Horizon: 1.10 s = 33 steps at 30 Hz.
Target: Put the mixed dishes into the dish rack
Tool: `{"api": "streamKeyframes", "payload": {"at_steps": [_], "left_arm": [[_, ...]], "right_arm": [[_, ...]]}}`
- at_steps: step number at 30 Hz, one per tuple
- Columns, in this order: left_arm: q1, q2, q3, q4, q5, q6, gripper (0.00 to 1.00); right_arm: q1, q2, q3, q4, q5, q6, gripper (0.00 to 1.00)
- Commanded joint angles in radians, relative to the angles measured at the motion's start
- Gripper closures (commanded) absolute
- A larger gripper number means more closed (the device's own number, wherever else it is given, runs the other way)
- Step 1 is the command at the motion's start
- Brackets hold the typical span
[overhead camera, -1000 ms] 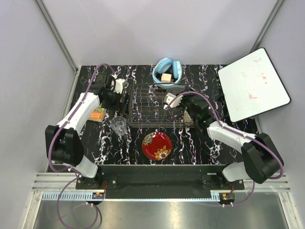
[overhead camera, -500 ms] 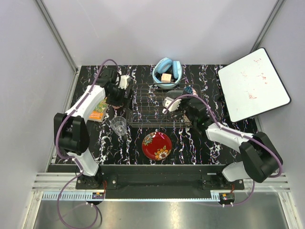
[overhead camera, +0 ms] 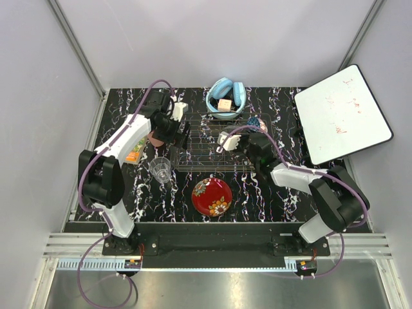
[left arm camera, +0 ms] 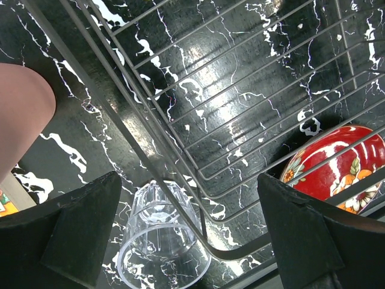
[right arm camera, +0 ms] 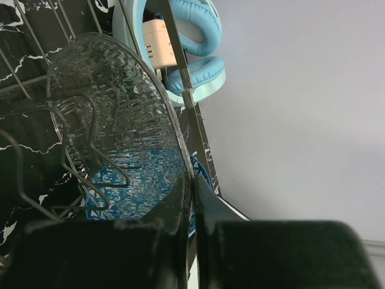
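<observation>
The dish rack (overhead camera: 206,145) stands mid-table. My left gripper (overhead camera: 179,136) hovers open over its left end with nothing between the fingers (left arm camera: 78,229). Below it, the clear glass tumbler (left arm camera: 159,238) stands outside the rack's (left arm camera: 198,120) corner on the table (overhead camera: 161,169). The pink cup (overhead camera: 154,138) (left arm camera: 21,114) sits left of the rack. The red floral plate (overhead camera: 212,196) (left arm camera: 337,162) lies in front. My right gripper (right arm camera: 192,186) (overhead camera: 250,136) is shut on the clear glass plate's (right arm camera: 114,114) rim, held upright among the rack wires. The blue patterned bowl (overhead camera: 255,121) (right arm camera: 203,171) shows behind it.
A light blue pair of headphones with a pale plug adapter sits behind the rack. An orange-green booklet (overhead camera: 133,154) lies at the left. A white board (overhead camera: 341,112) leans at the back right. Grey walls close the table's back and sides.
My left arm has swung right and toward the back, from beside the rack to over its left end, uncovering the pink cup. The right gripper has moved down with the glass plate.
</observation>
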Motion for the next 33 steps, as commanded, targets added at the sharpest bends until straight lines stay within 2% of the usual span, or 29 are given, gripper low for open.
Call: {"api": "streamKeyframes", "payload": {"at_steps": [1,2,5,8,14,19,20,22,25,28,31,32,33], "left_arm": [[-0.002,-0.015,0.038,0.022,-0.016,0.022,0.01],[-0.002,-0.017,0.038,0.019,-0.019,0.025,0.01],[-0.002,-0.04,0.04,0.011,-0.028,0.037,0.01],[-0.002,-0.072,0.038,-0.006,-0.031,0.045,0.01],[-0.002,-0.142,0.041,-0.044,-0.056,0.065,0.01],[-0.002,-0.196,0.049,-0.078,-0.092,0.082,0.01],[-0.002,-0.204,0.048,-0.081,-0.097,0.085,0.01],[-0.002,-0.221,0.041,-0.08,-0.105,0.087,0.01],[-0.002,-0.225,0.037,-0.09,-0.103,0.077,0.01],[-0.002,-0.236,0.035,-0.102,-0.115,0.085,0.01],[-0.002,-0.253,0.035,-0.109,-0.138,0.091,0.01],[-0.002,-0.26,0.035,-0.112,-0.151,0.091,0.01],[-0.002,-0.267,0.031,-0.11,-0.157,0.094,0.01]], "right_arm": [[0.002,0.019,0.026,0.109,0.074,0.084,0.85],[0.002,0.022,0.026,0.126,0.09,0.095,0.77],[0.005,0.023,0.026,0.178,0.145,0.133,0.66],[0.006,0.006,0.023,0.194,0.209,0.164,0.52],[0.057,-0.118,0.0,0.129,0.349,0.271,0.48],[0.155,-0.289,0.02,-0.123,0.515,0.409,0.38],[0.164,-0.317,0.023,-0.235,0.501,0.453,0.24],[0.167,-0.385,0.018,-0.303,0.49,0.561,0.01],[0.18,-0.431,0.004,-0.329,0.506,0.645,0.0],[0.232,-0.454,0.07,-0.447,0.533,0.777,0.0],[0.258,-0.449,0.194,-0.741,0.449,1.06,0.0],[0.259,-0.439,0.257,-0.879,0.355,1.221,0.0],[0.258,-0.437,0.273,-0.92,0.331,1.344,0.0]]}}
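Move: Out in the rack, the right hand still pinches the clear plate by its rim; the plate's middle lies about 3 cm ahead, 3 cm left and 5 cm below. The blue bowl stands some 2 cm ahead and 5 cm right of this hand, the beige bowl 4 cm back and 6 cm right, the headphones roughly 13 cm ahead and 5 cm left. From the empty left hand, the drinking glass is about 7 cm back, 7 cm left, 8 cm below; the pink cup 4 cm ahead, 9 cm left. Opening from shut to fully wide, the right fingers let go of the clear plate's rim; the hand edges right, then backs off about 10 cm while rising 8, rolling its left side up some 40 degrees and turning clockwise. The open left hand lifts about 6 cm off the rack's near-left corner, easing left and slightly back, more nearly over the glass. ##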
